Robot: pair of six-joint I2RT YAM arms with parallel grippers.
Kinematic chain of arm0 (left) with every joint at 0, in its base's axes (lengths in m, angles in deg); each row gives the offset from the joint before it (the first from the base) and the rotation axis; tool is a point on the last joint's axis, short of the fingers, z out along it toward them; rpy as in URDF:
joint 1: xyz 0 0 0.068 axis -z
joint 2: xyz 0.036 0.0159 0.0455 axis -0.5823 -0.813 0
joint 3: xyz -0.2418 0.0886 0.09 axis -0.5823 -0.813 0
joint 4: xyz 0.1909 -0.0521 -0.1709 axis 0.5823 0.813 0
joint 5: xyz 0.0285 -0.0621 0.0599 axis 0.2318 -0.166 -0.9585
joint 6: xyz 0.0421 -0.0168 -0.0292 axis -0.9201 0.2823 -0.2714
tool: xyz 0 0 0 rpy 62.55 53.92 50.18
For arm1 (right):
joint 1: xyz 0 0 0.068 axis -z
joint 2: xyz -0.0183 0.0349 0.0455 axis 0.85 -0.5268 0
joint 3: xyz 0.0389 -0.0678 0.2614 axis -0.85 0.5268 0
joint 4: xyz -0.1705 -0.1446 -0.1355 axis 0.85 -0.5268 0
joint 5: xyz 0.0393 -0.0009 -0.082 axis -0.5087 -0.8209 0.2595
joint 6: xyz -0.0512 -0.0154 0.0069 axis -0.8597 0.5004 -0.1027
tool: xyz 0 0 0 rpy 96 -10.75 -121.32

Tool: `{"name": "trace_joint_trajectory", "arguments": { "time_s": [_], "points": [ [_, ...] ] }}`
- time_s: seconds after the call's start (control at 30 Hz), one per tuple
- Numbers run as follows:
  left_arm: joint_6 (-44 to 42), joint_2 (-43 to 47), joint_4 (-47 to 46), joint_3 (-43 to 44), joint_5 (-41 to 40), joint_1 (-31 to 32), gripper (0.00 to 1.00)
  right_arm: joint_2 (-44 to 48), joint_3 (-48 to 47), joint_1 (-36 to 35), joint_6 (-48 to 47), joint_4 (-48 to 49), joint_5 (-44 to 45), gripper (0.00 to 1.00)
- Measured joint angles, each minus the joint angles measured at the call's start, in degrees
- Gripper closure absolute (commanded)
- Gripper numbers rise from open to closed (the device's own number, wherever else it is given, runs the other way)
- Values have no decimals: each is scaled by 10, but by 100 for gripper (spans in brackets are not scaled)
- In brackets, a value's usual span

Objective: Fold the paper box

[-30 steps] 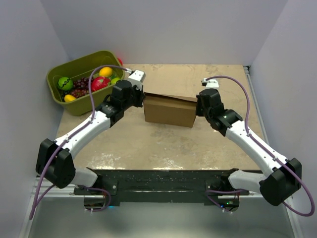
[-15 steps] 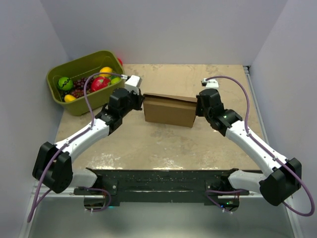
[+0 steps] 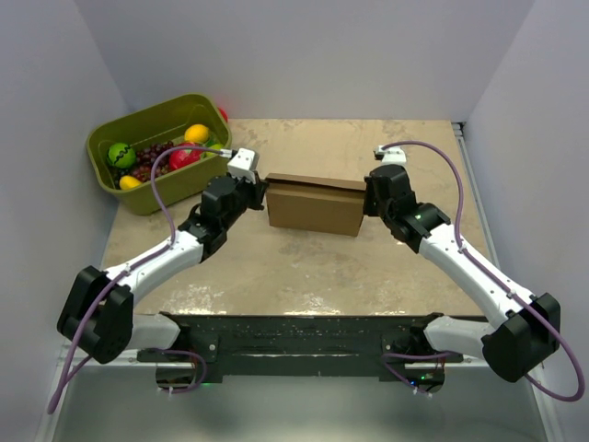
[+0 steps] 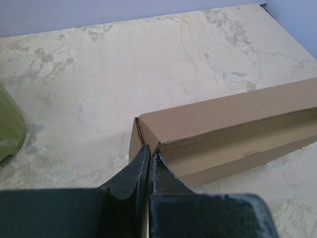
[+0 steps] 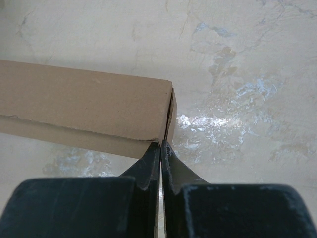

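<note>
The paper box (image 3: 313, 207) is a tall brown cardboard box, its lid not fully closed, standing upright in the middle of the table. My left gripper (image 3: 263, 191) is shut, and its tips press on the box's left end. In the left wrist view the shut left gripper (image 4: 150, 151) meets the near left corner of the box (image 4: 223, 119); nothing shows between the fingers. My right gripper (image 3: 367, 195) is shut at the box's right end. In the right wrist view the right gripper (image 5: 161, 145) touches the near right corner of the box (image 5: 84, 99), below the slit of the end flap.
An olive-green bin (image 3: 158, 199) with several toy fruits stands at the back left, and its corner (image 4: 7, 129) shows in the left wrist view. A red ball (image 3: 223, 114) lies behind it. Grey walls close in the table on three sides.
My left gripper has closed from slightly open, and its wrist has swung nearer and lower against the box's left end. The right arm and the box have stayed put.
</note>
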Motion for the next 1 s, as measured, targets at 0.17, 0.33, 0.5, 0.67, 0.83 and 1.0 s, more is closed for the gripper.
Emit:
{"name": "trace_joint_trajectory", "arguments": {
  "time_s": [0.17,0.33,0.5,0.67,0.83,1.0],
  "points": [
    [4,-7,14,13,-12,2,100,1,-7,0,4,-25,-9,55],
    [13,-14,50,38,-17,3,100,4,-30,-1,2,-87,-28,40],
    [13,-14,64,43,-18,3,100,5,-69,0,2,-124,-44,35],
    [12,-13,67,44,-18,3,100,16,-105,10,5,-121,-59,25],
    [10,-13,76,49,-16,3,78,14,-113,15,6,-102,-54,23],
    [9,-13,108,60,-17,1,58,-14,-113,16,6,-84,-50,22]
  ]
}}
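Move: At the shut fingertips of both hands lie the top corners of the paper box, which stands on its long edge between them. From the right hand its middle is about 12 cm left, 3 cm ahead and 8 cm down, with the right top corner barely 1 cm off; from the left hand the middle is roughly 13 cm right, 1 cm back and 8 cm down. The green basket stands some 30 cm left of the left hand and 13 cm farther out. Letting go of the box's right top corner, the right hand opens wide and backs off about 2 cm, then rises some 6 cm clear of the box. Coming forward again, it sinks about 1 cm and ends open above that corner. The left hand stays at the left top corner, tips down about 5 degrees and partly opens its fingers at the very end. ##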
